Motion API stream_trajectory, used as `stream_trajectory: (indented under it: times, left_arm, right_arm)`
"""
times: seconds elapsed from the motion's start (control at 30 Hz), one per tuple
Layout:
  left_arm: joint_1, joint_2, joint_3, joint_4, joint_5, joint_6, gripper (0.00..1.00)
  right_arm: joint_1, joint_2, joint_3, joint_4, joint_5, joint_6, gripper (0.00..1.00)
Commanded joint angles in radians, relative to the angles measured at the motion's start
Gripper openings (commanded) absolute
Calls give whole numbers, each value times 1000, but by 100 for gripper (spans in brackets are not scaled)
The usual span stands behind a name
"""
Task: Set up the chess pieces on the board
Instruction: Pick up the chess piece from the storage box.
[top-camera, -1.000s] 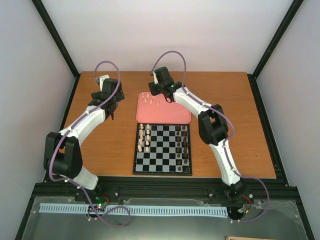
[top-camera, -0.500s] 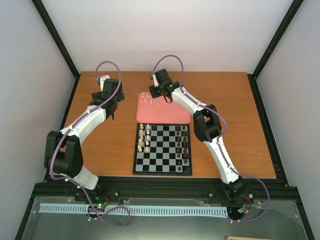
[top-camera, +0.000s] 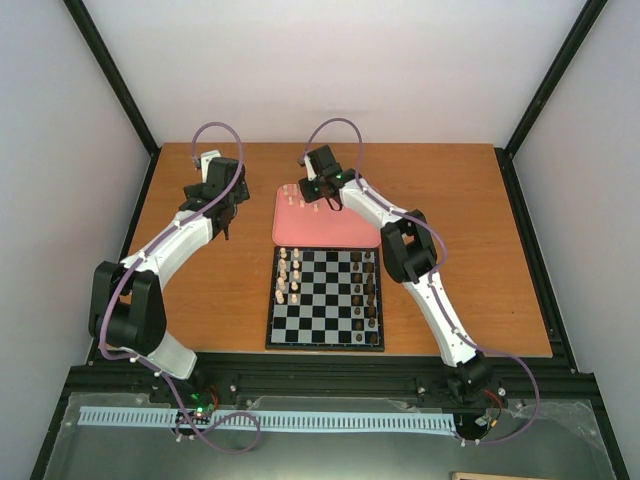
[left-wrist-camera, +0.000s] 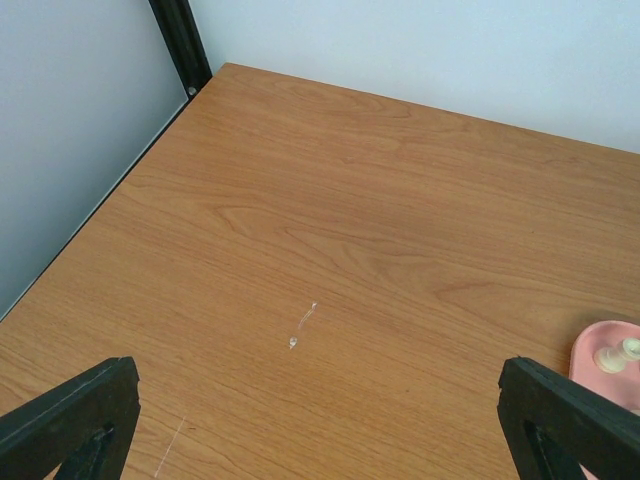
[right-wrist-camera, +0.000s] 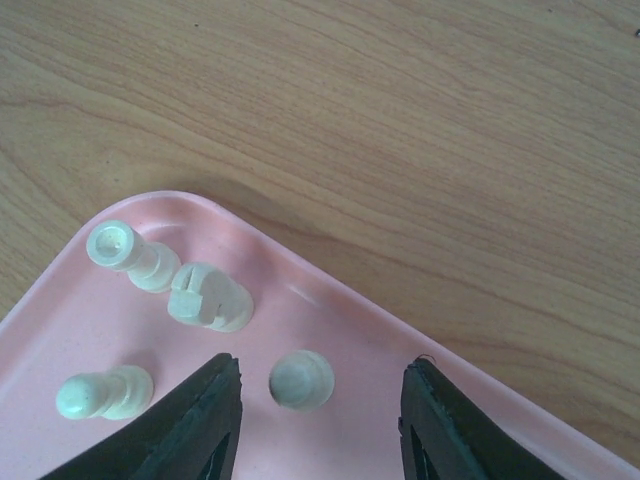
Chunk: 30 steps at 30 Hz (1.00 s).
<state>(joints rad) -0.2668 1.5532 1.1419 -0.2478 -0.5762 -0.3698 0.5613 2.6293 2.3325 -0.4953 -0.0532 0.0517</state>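
Observation:
The board (top-camera: 325, 305) lies near the arms, with cream chess pieces (top-camera: 289, 275) along its left columns and dark ones (top-camera: 369, 290) along its right. More cream pieces lie on the pink tray (top-camera: 345, 228) behind it. My right gripper (right-wrist-camera: 320, 405) hangs open over the tray's far left corner. A round-topped cream piece (right-wrist-camera: 301, 379) stands between its fingers, nearer the left one, touching neither. A rook (right-wrist-camera: 207, 296), another upright piece (right-wrist-camera: 130, 255) and a pawn (right-wrist-camera: 103, 393) stand just left of it. My left gripper (left-wrist-camera: 320, 430) is open over bare wood.
The pink tray's rim (right-wrist-camera: 330, 290) curves close past the right finger, with the wooden table (right-wrist-camera: 420, 150) beyond it. In the left wrist view the tray's corner (left-wrist-camera: 598, 350) with one cream piece (left-wrist-camera: 618, 354) shows at far right. A black frame post (left-wrist-camera: 180, 40) marks the table's far left corner.
My right arm has come down over the tray's far left corner. The left arm has not moved.

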Motion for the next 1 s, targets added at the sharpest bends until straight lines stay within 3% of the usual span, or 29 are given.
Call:
stream_trajectory:
  times: [0.0, 0.57, 0.97]
  left_arm:
    - [-8, 10, 48, -4, -16, 12, 100]
    - [-9, 14, 49, -5, -16, 14, 100]
    - [-9, 9, 45, -2, -14, 13, 100]
  right_arm:
    - [-4, 37, 65, -3, 1, 0, 43]
    - [-6, -17, 53, 5, -27, -21, 6]
    - [48, -473, -465, 265, 29, -61, 4]
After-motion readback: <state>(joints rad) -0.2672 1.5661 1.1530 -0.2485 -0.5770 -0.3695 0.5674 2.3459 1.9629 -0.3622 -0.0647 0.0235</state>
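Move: Between the right hand's open fingers, in the far left part of the pink tray, stands the white chess piece to take, about 1 cm ahead and 1 cm below. In its row a tall piece stands about 3 cm to its left and a corner piece 6 cm to its left; a round-headed piece is 4 cm left of it and 3 cm nearer. From the left hand the chess piece lies some 12 cm ahead, 22 cm right and 16 cm below. Closing on the white chess piece, the right hand stays almost in place, easing only about half a centimetre forward and left, until its two fingertips pinch the piece. Then it lifts and draws back quickly, some 4.5 cm up and 3.5 cm back towards the board side, drifting a little right, with the fingers keeping their hold and the wrist barely turning. ##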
